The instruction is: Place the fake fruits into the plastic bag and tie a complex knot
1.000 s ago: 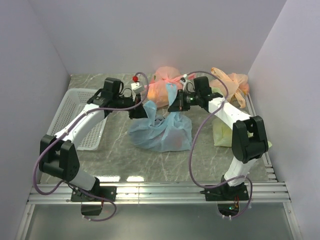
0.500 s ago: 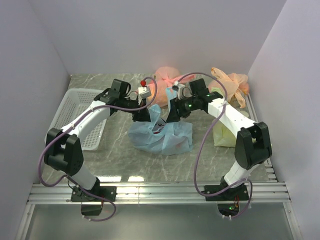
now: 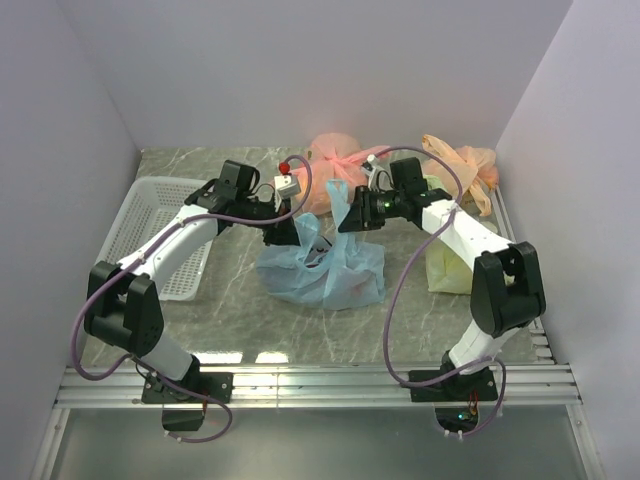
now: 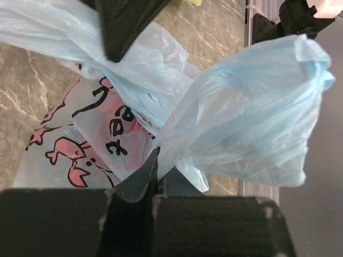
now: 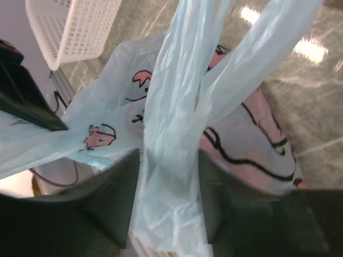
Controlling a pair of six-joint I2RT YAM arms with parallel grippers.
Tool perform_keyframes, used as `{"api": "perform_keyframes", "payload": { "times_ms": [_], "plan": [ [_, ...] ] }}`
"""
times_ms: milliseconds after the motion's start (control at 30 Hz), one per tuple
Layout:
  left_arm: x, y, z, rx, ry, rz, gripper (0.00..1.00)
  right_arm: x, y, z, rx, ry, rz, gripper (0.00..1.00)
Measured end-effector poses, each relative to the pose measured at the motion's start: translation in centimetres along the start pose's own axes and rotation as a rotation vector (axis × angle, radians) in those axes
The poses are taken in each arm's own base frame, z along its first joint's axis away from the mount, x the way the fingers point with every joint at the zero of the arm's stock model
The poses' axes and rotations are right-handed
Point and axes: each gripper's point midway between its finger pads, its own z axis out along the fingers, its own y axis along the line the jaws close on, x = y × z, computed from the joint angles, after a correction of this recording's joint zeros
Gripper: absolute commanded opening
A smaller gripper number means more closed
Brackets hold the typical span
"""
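The light blue plastic bag with its pink-and-dark print sits mid-table. My left gripper is shut on one bunched handle at the bag's left top. The other handle stands up at the right. In the right wrist view that handle runs down between the fingers of my right gripper, which stand apart on either side of it. The two handles are separate and the knot is not in view. The fake fruits are hidden inside the bag; only a dark spot shows at its mouth.
A white mesh basket lies at the left. Two tied pink-orange bags sit along the back wall. A yellow-green bag is under the right arm. An aluminium rail edges the near side.
My right gripper has opened from shut and shifted slightly toward the near side, now straddling the upright handle. The bag has stayed about where it was. My left gripper stayed shut and moved a little lower.
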Motion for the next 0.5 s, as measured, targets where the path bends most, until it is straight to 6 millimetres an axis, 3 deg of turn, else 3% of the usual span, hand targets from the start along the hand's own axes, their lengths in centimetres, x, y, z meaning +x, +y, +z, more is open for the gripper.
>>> {"api": "perform_keyframes", "payload": {
  "times_ms": [67,100,233,400,500],
  "plan": [
    [-0.1,0.0,0.0,-0.001,-0.002,0.001,0.01,0.0,-0.2,0.5,-0.017,0.003,0.014,0.03],
    [-0.1,0.0,0.0,-0.001,-0.003,0.0,0.01,0.0,-0.2,0.7,-0.021,0.007,0.015,0.0],
    [-0.6,-0.1,0.1,0.001,-0.009,-0.033,0.01,0.5,0.1,0.9,-0.041,0.047,-0.08,0.0],
    [-2.4,0.6,1.3,0.008,-0.005,-0.063,0.01,0.0,3.2,0.4,-0.115,0.103,-0.326,0.0],
    [-2.1,1.2,2.2,0.004,0.008,-0.114,0.01,0.5,4.8,0.4,-0.157,0.151,-0.446,0.02]
  ]
}}
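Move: My left hand already pinches the bag's left handle. The right handle, which it is drawn towards, lies about 11 cm to its right, 4 cm ahead and 2 cm lower; the bag's fruit-filled body is 5 cm right, 3 cm back and 15 cm below. That right handle passes straight between my half-open right fingers. From the right hand, the left handle is 11 cm left and 4 cm back, and the pink bag 14 cm ahead, 4 cm left, 11 cm lower. I shut my right fingers on the right handle strand while dipping a little, then carry it left about 3 cm towards my left hand, also rising and drawing back, with the wrist swinging some 25 degrees counter-clockwise. My left hand keeps its pinch and starts later, bringing its handle about 2.5 cm right and 2 cm forward to meet it. ##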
